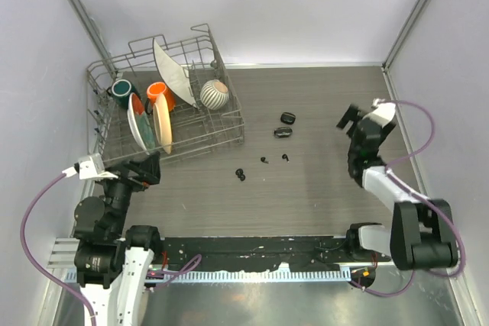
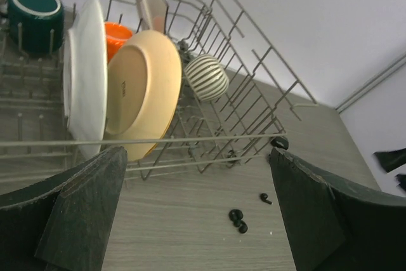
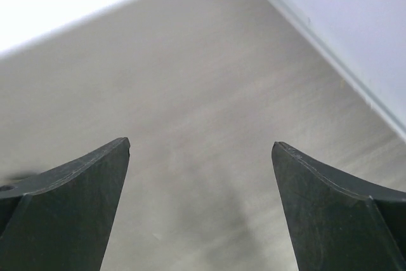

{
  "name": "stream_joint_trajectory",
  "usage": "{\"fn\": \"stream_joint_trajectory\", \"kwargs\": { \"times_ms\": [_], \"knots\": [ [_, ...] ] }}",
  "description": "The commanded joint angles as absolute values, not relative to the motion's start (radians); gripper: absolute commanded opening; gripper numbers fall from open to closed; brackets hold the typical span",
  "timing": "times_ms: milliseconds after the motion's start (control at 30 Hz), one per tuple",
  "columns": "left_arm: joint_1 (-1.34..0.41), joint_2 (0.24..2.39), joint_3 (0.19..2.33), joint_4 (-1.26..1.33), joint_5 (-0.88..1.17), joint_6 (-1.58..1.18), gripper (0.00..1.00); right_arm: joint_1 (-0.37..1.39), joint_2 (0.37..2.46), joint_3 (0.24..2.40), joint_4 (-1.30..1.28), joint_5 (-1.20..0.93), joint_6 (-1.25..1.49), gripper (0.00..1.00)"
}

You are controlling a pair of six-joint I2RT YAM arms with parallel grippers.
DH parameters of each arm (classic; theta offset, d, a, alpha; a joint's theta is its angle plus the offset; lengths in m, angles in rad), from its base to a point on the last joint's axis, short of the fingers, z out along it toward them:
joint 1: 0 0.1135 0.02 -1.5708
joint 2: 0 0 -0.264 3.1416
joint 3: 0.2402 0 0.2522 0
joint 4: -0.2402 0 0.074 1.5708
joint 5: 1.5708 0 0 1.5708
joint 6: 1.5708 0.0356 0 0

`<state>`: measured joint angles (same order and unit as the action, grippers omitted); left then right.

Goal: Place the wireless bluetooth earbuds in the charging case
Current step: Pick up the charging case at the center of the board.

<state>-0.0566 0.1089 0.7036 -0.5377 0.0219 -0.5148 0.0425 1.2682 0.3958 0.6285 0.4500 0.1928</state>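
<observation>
Tiny black earbuds lie loose on the wood table: a touching clump [image 1: 241, 174], one [image 1: 264, 160] and another [image 1: 286, 157]. Two black oval cases [image 1: 288, 118] [image 1: 283, 133] lie just behind them. My left gripper [image 1: 147, 167] is open and empty at the near left by the dish rack. In the left wrist view [image 2: 196, 152] the clump [image 2: 238, 218] and one earbud [image 2: 265, 198] lie ahead between the jaws, and a case [image 2: 280, 143] peeks by the rack corner. My right gripper [image 1: 350, 118] is open and empty, right of the cases. The right wrist view [image 3: 200, 144] shows mostly bare table and walls.
A wire dish rack [image 1: 221, 131] at the back left holds plates, a green mug [image 1: 121, 89], an orange cup [image 1: 157, 92] and a striped bowl [image 1: 215, 94]. Grey walls close in the table on the left, back and right.
</observation>
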Motion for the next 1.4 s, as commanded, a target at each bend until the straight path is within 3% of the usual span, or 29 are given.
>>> {"fn": "stream_joint_trajectory", "kwargs": {
  "times_ms": [0, 167, 333, 600, 800, 1000, 1367],
  "knots": [
    [-0.052, 0.141, 0.741, -0.601, -0.08, -0.572, 1.0, 0.04, 1.074, 0.653, 0.048, 0.462, 0.356, 1.0],
    [-0.052, 0.169, 0.732, -0.569, -0.012, -0.522, 1.0, 0.04, 0.913, 0.7, -0.187, 0.315, 0.391, 0.99],
    [-0.052, 0.265, 0.732, -0.548, 0.063, -0.525, 1.0, 0.038, 0.793, 0.701, -0.161, 0.079, 0.31, 1.0],
    [-0.052, 0.431, 0.79, -0.655, 0.138, -0.488, 1.0, 0.04, 0.986, 0.888, -0.245, -0.268, 0.157, 0.95],
    [-0.052, 0.344, 0.732, -0.578, 0.167, -0.508, 1.0, 0.041, 1.138, 0.962, -0.236, -0.362, 0.152, 0.86],
    [-0.052, 0.229, 0.706, -0.58, 0.094, -0.514, 1.0, 0.087, 1.23, 0.983, -0.222, -0.35, 0.092, 0.79],
    [-0.052, 0.202, 0.701, -0.597, 0.041, -0.511, 1.0, 0.242, 1.639, 1.195, -0.285, -0.057, -0.058, 0.73]
  ]
}}
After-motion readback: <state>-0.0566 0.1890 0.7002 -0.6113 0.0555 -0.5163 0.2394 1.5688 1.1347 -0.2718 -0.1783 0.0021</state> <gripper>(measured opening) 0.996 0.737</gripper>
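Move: The nearer black charging case lies about 22 cm to the right hand's left, some 2 cm farther out and roughly 12 cm below. The second, gold-lined case sits 5 cm beyond it and about 1 cm to its right. Two loose earbuds lie on the near side: one 9 cm back of the nearer case and about 1 cm left, one 10 cm back and 7 cm left. From the left hand, the nearer case is about 36 cm right, 21 cm ahead and 30 cm down. Up first, by about 13 cm and slightly back, the right hand arcs left, then sinks and reaches forward, ending some 18 cm to the left, still above the cases and short of touching them. Its wrist turns counter-clockwise and tips down while the open fingers narrow to about three quarters. The left hand, empty and wide open, dips forward and comes most of the way back. ##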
